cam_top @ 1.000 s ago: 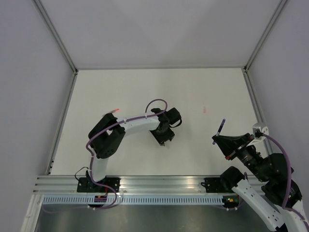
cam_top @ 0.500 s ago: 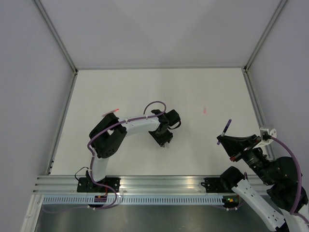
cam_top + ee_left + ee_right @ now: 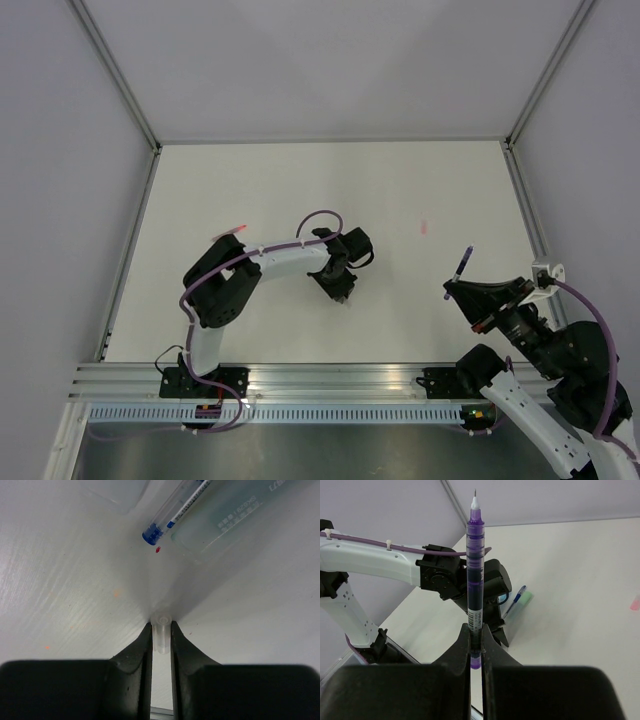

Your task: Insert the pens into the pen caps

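In the left wrist view my left gripper (image 3: 161, 627) is shut on a short, clear-whitish pen cap (image 3: 161, 636) standing on the white table, its fingers touching both sides. From above, this gripper (image 3: 340, 290) points down at mid-table. Just beyond the cap lies a blue pen (image 3: 172, 512) beside a mint-green plastic piece (image 3: 235, 510). My right gripper (image 3: 476, 635) is shut on the lower end of a purple pen (image 3: 475, 575), held upright with its tip up. It hovers at the right (image 3: 462, 280) with the purple pen (image 3: 463, 264) sticking out. A red-pink pen (image 3: 237, 229) lies behind the left arm.
A small pink piece (image 3: 424, 227) lies on the table right of centre, also seen as the pink piece (image 3: 635, 602) in the right wrist view. A pale translucent object (image 3: 115, 490) lies at the top left of the left wrist view. Metal frame posts (image 3: 130, 200) edge the white table.
The left gripper's jaws have narrowed onto the pen cap while the arm stayed in place. The right gripper with the purple pen shifted slightly right and back.
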Controlling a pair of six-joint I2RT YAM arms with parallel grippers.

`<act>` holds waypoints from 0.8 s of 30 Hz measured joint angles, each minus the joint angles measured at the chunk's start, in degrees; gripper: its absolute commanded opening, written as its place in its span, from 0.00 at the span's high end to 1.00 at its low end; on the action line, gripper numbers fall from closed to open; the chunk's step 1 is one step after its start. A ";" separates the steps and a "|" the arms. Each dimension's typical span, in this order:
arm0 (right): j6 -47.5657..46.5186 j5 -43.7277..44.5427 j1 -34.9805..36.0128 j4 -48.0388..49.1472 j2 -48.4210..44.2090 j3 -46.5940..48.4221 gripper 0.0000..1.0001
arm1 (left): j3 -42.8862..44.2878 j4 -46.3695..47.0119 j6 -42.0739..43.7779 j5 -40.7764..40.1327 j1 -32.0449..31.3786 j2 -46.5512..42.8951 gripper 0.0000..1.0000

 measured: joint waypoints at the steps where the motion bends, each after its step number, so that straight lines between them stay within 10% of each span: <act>1: 0.33 -0.57 0.00 0.83 0.02 -0.70 1.00 | -0.24 0.24 0.00 -0.04 0.00 -0.20 0.98; 11: 3.56 -11.19 0.00 9.70 8.33 -12.33 1.00 | -6.80 2.60 6.75 -6.45 -0.02 -8.41 0.98; 24: 9.49 -25.31 0.02 30.80 26.18 -24.57 1.00 | -16.90 27.61 39.58 -5.60 0.35 -39.76 0.98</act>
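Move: Near the blue pen and the highlighters, the left hand holds the clear pen cap down at the table. The purple pen, gripped by the right hand with its nib up, is roughly 19 cm to its right, 10 cm back and 36 cm above. From the right hand that cap lies about 19 cm left, 10 cm ahead and 32 cm lower. About 11 cm ahead of the left hand lie the green highlighter (2 cm left), blue pen (5 cm left) and blue highlighter (8 cm left). Bringing cap and pen together: the left hand first slides 2–3 cm left, then lifts the cap about 20 cm, swinging its fingers from straight down to slanting forward and right. The right hand comes down about 15 cm and left some 12 cm, a little forward, tipping down and turning counter-clockwise some 25 degrees each. Both keep their grips. ##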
